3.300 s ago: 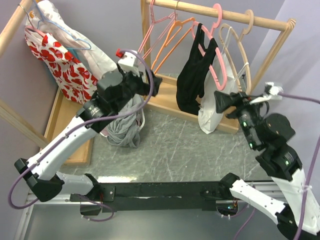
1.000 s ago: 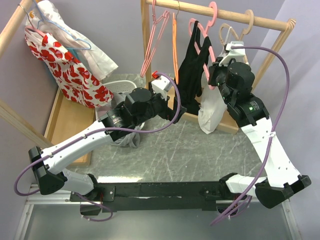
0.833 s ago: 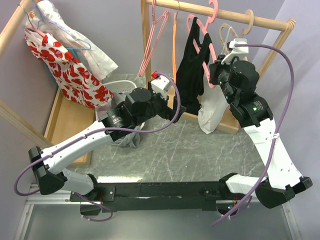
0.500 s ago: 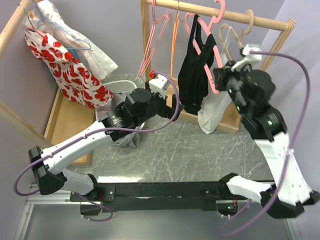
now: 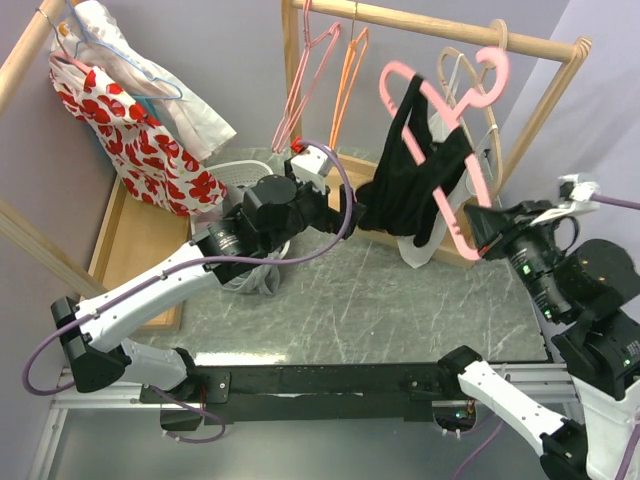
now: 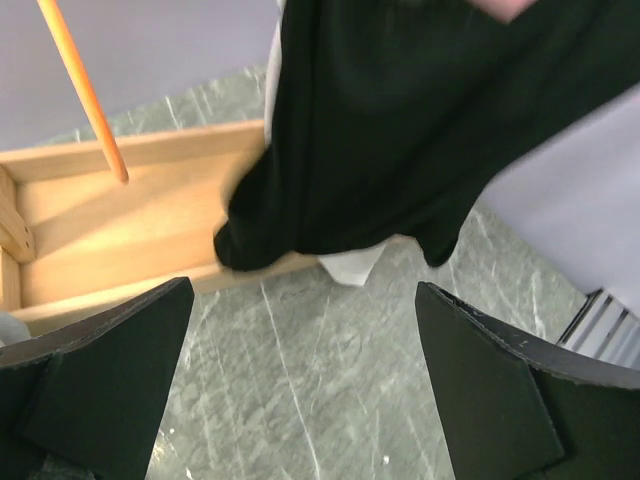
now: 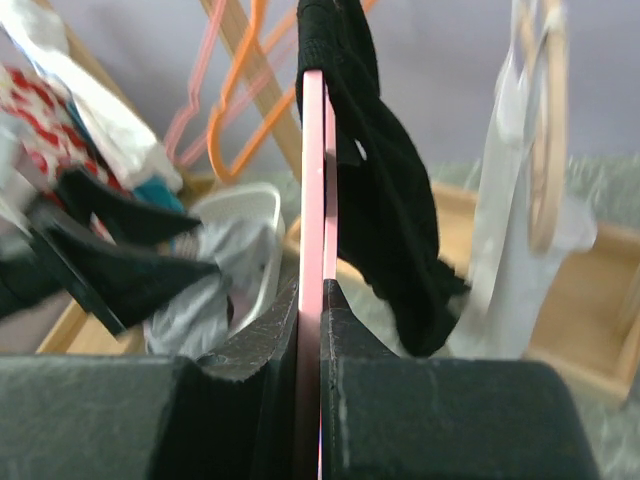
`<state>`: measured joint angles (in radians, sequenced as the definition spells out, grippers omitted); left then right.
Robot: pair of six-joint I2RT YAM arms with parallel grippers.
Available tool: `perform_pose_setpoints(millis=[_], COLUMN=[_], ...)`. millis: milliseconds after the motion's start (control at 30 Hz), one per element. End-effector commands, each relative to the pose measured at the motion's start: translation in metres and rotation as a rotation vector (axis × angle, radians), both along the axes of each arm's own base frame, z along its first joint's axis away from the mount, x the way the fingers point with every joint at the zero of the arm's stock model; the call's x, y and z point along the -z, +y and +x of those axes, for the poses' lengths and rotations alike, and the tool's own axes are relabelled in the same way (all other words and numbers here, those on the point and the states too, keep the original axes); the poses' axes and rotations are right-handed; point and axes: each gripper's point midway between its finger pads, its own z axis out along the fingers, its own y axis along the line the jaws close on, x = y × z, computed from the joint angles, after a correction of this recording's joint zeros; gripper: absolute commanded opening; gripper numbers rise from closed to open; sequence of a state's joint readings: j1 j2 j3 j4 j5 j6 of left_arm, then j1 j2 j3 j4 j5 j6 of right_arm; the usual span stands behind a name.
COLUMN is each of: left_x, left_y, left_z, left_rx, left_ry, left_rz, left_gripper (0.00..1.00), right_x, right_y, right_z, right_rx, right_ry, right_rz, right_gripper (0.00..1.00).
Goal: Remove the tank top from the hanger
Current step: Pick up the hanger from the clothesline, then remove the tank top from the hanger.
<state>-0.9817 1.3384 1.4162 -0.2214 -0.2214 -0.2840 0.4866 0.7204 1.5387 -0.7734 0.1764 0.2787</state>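
A black tank top (image 5: 415, 180) hangs on a pink hanger (image 5: 440, 95) that is off the wooden rail and tilted in the air. My right gripper (image 5: 478, 243) is shut on the hanger's lower bar; in the right wrist view the pink hanger (image 7: 313, 180) runs up between the jaws, with the tank top (image 7: 385, 190) draped on its right. My left gripper (image 5: 352, 215) is open and empty, just left of the top's hem. In the left wrist view the black tank top (image 6: 400, 120) hangs above and ahead of the spread fingers (image 6: 500, 390).
The wooden rail (image 5: 440, 25) carries pink (image 5: 300, 80) and orange (image 5: 345, 75) empty hangers and a white garment (image 5: 425, 240) on a beige hanger. A white basket (image 5: 235, 180) of grey clothes stands behind my left arm. A red-patterned garment (image 5: 130, 130) hangs on the left rack.
My right gripper has pulled the pink hanger with the tank top off the rail, down and toward the near right. My left gripper stayed open near the top's hem.
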Motion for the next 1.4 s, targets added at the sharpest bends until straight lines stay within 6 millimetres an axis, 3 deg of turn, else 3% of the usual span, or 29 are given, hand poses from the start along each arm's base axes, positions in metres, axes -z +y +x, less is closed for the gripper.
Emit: perform_pose_setpoints(millis=[0,100,267,400,600,767,967,1167,1367], left_x=[-0.074,-0.083,-0.079,-0.061,-0.029,0.000,0.014,0.033,0.037], left_y=[0.017,0.020,0.016,-0.004,-0.025,-0.030,-0.039,-0.048,-0.044], left_z=[-0.005,-0.003,0.009,0.017,0.011,0.012,0.014,0.029,0.043], left_rx=[-0.031,-0.052,-0.090,-0.065,0.011,0.009,0.026,-0.004,-0.075], left_ry=[-0.118,-0.137,-0.129,-0.090,-0.006,0.050,0.057,0.051,0.024], left_rz=[-0.149,-0.161,-0.137,-0.092,-0.079,-0.055,-0.038,0.004,0.021], left_gripper=[0.99,0.99,0.99,0.99,1.00,0.99,0.99,0.93,0.70], right_x=[0.044,0.064,0.090,0.092,0.090,0.087,0.082,0.073,0.075], right_y=[0.015,0.023,0.034,0.030,0.026,0.025,0.024,0.026,0.024], right_z=[-0.009,-0.019,-0.035,-0.049,-0.058,-0.062,-0.063,-0.068,-0.067], right_rx=[-0.076,-0.135,-0.229,-0.247,-0.264,-0.266,-0.270,-0.293,-0.284], right_ry=[0.139,0.198,0.272,0.260,0.237,0.219,0.207,0.174,0.180], right_rz=[0.017,0.016,0.004,-0.003,-0.011,-0.002,-0.004,0.004,0.000], right_gripper=[0.00,0.00,0.00,0.00,0.00,0.00,0.00,0.00,0.00])
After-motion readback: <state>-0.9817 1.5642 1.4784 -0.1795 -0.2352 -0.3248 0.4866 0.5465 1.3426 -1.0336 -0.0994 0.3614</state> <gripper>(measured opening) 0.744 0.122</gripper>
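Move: The black tank top hangs on the pink hanger, already off the rail and gripped by its near end in the right hand. Its middle is roughly 7 cm ahead of the open left hand, 9 cm to its right and slightly above. From the right hand, the top is about 13 cm ahead and 10 cm left. From the left hand, the empty orange hanger hangs some 18 cm straight ahead; the white garment is about 14 cm ahead and 16 cm right. Down and back some 10 cm the right hand carries the pink hanger in its kept grip, tipping its fingers down and turning counter-clockwise, then all but stops. The left hand first rises about 6 cm, then sinks past its starting height while easing right and a little forward to the tank top, its fingers starting to close on either side of a strap on the hanger. ##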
